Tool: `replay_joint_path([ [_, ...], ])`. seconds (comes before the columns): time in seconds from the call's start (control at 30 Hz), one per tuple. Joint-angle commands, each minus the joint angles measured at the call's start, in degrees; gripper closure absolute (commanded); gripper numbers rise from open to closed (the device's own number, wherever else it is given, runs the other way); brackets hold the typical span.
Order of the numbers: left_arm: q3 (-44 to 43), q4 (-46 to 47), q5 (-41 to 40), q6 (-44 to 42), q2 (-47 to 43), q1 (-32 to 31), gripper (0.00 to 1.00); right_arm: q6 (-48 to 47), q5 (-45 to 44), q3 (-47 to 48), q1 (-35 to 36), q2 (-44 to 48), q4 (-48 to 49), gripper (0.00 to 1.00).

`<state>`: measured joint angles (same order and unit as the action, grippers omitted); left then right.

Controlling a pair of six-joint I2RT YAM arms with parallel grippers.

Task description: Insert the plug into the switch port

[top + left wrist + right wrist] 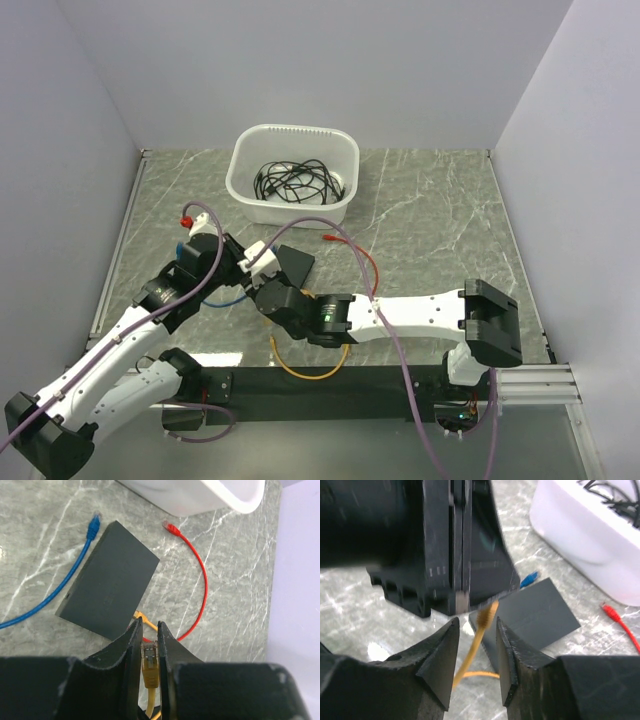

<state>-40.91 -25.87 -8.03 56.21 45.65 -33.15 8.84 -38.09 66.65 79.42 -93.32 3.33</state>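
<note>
The switch (110, 582) is a flat matte-black box lying on the marble table, just ahead of my left gripper (148, 625). That gripper is shut on the yellow plug (151, 657), whose clear tip points toward the switch's near edge. The switch's ports do not show. In the right wrist view my right gripper (476, 622) is open, its fingers on either side of the yellow cable (477, 635) without touching it, right below the left gripper's body (445, 545). From above, both grippers meet beside the switch (292, 265).
A white tub (240, 165) holding black cables stands behind the switch. A red cable (200, 585) curves to the switch's right, with its plug (171, 528) near the tub. On the left lies a blue cable, its plug (93, 526) by the switch's far corner.
</note>
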Motion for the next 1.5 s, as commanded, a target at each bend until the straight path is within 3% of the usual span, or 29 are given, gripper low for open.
replay_joint_path([
  [0.0,-1.9,3.0,2.4,-1.1,-0.1,0.4,0.99,-0.8,-4.4,3.9,0.4,-1.1,1.9,0.58],
  [0.17,-1.8,2.8,2.6,-0.9,-1.1,0.4,1.00,-0.8,-6.2,4.4,0.2,-2.7,2.1,0.71],
  [0.57,-1.5,3.5,3.8,-0.7,-1.7,0.4,0.99,0.3,-6.8,5.2,-0.2,-4.4,1.1,0.74],
  [0.67,-1.7,3.5,3.9,-0.7,-2.1,0.4,1.00,0.5,-7.6,6.2,-0.2,-5.6,-0.1,0.79],
  [0.83,-1.6,4.1,4.5,-0.8,-2.8,0.4,0.99,1.9,-6.2,5.9,-0.3,-6.3,-0.4,0.97],
  [1.03,-1.1,5.0,5.6,-0.7,-3.9,0.4,0.83,4.3,-2.8,1.0,-1.3,-3.5,3.2,1.00],
  [1.17,-0.7,6.0,6.4,-0.7,-5.0,0.4,0.72,8.2,4.8,-4.6,-3.5,0.8,7.6,1.00],
  [1.23,-0.8,6.0,6.4,-0.7,-5.4,0.4,0.62,8.9,6.6,-7.4,-4.4,3.0,10.3,1.00],
  [1.47,-0.3,6.5,6.3,-1.0,-6.3,0.4,0.47,11.5,12.6,-12.4,-6.6,6.9,14.8,1.00],
])
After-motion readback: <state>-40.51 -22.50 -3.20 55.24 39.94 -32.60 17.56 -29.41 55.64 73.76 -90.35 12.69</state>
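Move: The yellow plug is already held between the left fingers, its boot and cable hanging out of them; it lies about 2 cm ahead of the open right hand, 1 cm to its left and 1 cm up. From the right hand, the black switch is about 5 cm to the right, level fore and aft, some 14 cm below. At that same depth, the blue plug lies 5 cm ahead and 2 cm right, the red plug 8 cm ahead and 15 cm right. The yellow plug's boot is where the right fingers close, after easing about 1.5 cm forward to it while the left hand holds still. The left fingers then open and release the plug, rising some 3.5 cm; the right hand sinks about as far and slides 2 cm right, its fingers ending fully shut. ##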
